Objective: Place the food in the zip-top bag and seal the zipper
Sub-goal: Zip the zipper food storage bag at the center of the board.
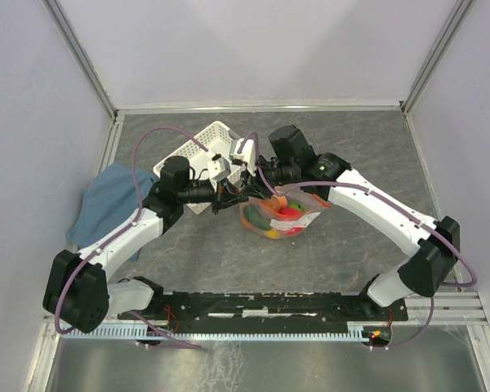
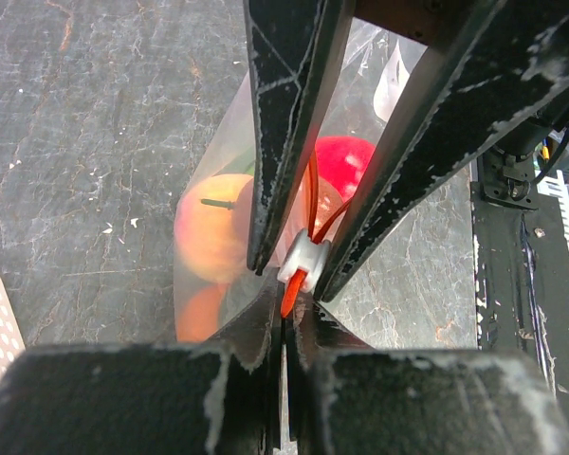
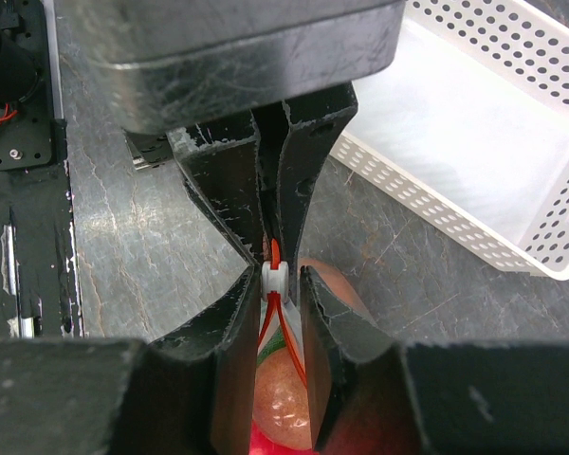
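Observation:
The zip-top bag (image 1: 279,216) lies in the middle of the table, holding the food: a red apple (image 2: 346,159), an orange fruit (image 2: 216,227) and green pieces. Both grippers meet at its left end. My left gripper (image 2: 286,292) is shut on the end of the red-orange zipper (image 2: 288,301). My right gripper (image 3: 277,284) faces it, closing on the white slider (image 3: 276,277), one finger on each side. Behind the slider the two zipper tracks (image 3: 283,332) still run apart. From above, the left gripper (image 1: 229,196) and right gripper (image 1: 257,188) hide the slider.
The white lattice basket (image 1: 204,155) stands just behind the grippers, also showing in the right wrist view (image 3: 474,142). A blue cloth (image 1: 106,200) lies at the left wall. The black base rail (image 1: 269,306) runs along the near edge.

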Controlling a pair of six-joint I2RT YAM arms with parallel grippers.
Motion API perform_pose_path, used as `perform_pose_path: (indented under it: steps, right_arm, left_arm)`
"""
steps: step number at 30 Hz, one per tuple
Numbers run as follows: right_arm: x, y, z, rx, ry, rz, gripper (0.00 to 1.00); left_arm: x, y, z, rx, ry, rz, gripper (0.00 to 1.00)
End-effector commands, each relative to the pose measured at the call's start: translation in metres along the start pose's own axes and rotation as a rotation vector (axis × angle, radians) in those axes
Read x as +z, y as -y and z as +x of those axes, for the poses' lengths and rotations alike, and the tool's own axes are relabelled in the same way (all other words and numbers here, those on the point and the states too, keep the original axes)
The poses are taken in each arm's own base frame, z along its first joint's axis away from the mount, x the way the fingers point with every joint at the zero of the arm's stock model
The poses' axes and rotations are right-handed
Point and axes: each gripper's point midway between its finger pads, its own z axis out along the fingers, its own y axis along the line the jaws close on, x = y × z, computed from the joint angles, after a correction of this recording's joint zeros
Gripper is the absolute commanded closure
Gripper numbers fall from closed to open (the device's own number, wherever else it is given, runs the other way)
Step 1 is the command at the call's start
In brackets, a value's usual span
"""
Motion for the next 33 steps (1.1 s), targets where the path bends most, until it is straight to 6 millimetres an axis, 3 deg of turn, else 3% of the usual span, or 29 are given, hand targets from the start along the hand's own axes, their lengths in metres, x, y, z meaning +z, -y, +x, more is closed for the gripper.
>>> perform_pose_path:
  steps: [1, 10, 22, 33]
  right_arm:
    - [0.001, 0.0, -0.013, -0.028, 0.036, -0.015, 0.71]
    - [-0.007, 0.0, -0.007, -0.046, 0.006, 0.006, 0.98]
    - [-0.045, 0.009, 0.017, -0.057, -0.084, 0.166, 0.98]
    - [-0.061, 0.014, 0.033, -0.019, -0.116, 0.25, 0.98]
  left_arm:
    - [0.0, -0.002, -0.033, 0.088, 0.063, -0.004, 0.97]
    - [0.0, -0.006, -0.034, 0.079, 0.068, -0.031, 0.97]
    - [-0.003, -0.024, -0.036, 0.035, 0.088, -0.133, 0.97]
    - [-0.008, -0.036, -0.033, 0.01, 0.107, -0.19, 0.97]
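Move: The white slider sits between the right hand's parted fingers, practically at the hand point or 1 cm below it. From the left hand, which already pinches the zipper's left end, the slider is about 2 cm to the right and level. Inside the bag below, the peach lies roughly 7 cm right and 3 cm ahead of the right hand, the red fruit some 11 cm right and 2 cm back. The white basket is about 13 cm left and 14 cm ahead of it. The right fingers shut on the zipper's slider and pinch it, then drag it about 5 cm to the right along the zipper, away from the left hand and over the food, the fingers tipping down a little more and the wrist turning a few degrees clockwise. The left hand keeps its pinch on the zipper's left end and, once the pull begins, shifts about 2 cm forward and up. ##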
